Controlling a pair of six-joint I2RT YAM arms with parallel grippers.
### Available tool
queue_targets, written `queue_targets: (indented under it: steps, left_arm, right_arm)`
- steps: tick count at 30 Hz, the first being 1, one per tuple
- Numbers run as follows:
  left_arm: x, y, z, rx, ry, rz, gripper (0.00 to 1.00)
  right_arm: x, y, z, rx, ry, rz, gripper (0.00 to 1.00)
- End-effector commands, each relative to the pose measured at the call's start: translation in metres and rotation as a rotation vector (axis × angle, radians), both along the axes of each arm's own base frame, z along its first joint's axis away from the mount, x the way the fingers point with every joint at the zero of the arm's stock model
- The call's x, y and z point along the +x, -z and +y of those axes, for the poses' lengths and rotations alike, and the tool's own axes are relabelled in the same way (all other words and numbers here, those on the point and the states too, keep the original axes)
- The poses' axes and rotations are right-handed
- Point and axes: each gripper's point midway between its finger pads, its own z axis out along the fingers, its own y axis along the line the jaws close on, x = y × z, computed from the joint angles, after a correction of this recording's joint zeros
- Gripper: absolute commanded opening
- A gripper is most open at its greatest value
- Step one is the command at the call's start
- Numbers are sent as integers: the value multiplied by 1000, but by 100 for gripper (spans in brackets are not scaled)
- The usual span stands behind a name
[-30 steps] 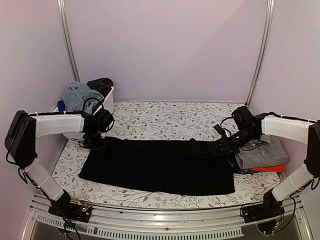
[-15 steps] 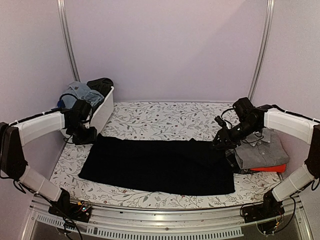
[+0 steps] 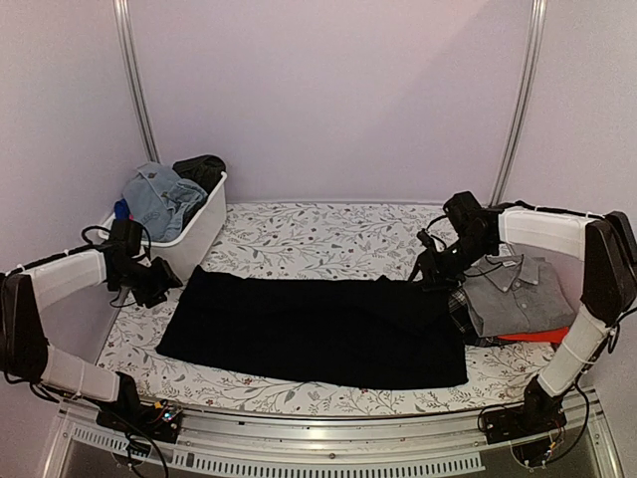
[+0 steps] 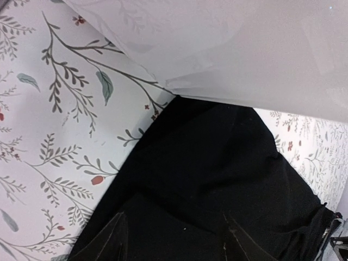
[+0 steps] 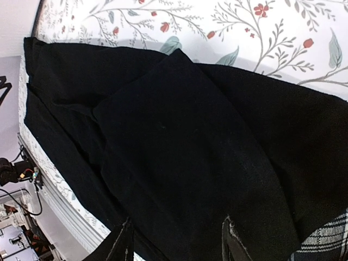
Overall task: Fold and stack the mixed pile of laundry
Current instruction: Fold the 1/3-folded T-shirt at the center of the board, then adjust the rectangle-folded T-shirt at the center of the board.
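Note:
A large black garment lies spread flat across the floral table, its far edge folded over. My left gripper hovers just off the garment's far left corner, open, with cloth and bare table below its fingers. My right gripper hangs over the far right corner, open and holding nothing. At the right a grey collared shirt lies folded on a red piece, with plaid cloth at its side. Blue denim pieces fill the tub.
A white plastic tub stands at the back left, close behind my left gripper; its wall fills the top of the left wrist view. A dark item sits in it. Metal posts rise at both back corners.
The right gripper has opened, let go of the black garment's corner and moved slightly toward the back. The left arm has drawn back to the left, off the garment. The garment has not moved.

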Motion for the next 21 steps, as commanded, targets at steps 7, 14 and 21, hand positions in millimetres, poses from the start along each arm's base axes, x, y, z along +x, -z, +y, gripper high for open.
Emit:
queue_targets:
  steps: [7,14,21]
  left_arm:
    - [13,-2,-21,-123,73,-45,54]
    - [20,-25,-21,-86,109,-107,55]
    - [18,-31,-22,-73,123,-121,55]
  right_arm:
    - [25,32,9,-121,-64,8,62]
    - [37,56,7,-217,-76,32,71]
    - [41,79,-2,-306,-80,71,74]
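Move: The black T-shirt lies flat below me. The stretch of its far edge that my right hand is going for is about 6 cm ahead, 1 cm left and 9 cm below. The shirt's middle is some 19 cm to that hand's left and 8 cm back. The grey shirt stack is about 21 cm to its right, roughly level fore and aft and 7 cm lower. From my left hand, that same edge is about 48 cm right and 5 cm ahead. I sink my empty right hand about 7 cm towards the black T-shirt, reaching roughly 4 cm forward to its far edge near the right end. As it goes down I open the fingers wider and swing them some 15 degrees nearer to straight down. My left hand, open beside the basket, eases about 2 cm right towards the shirt's left end. ##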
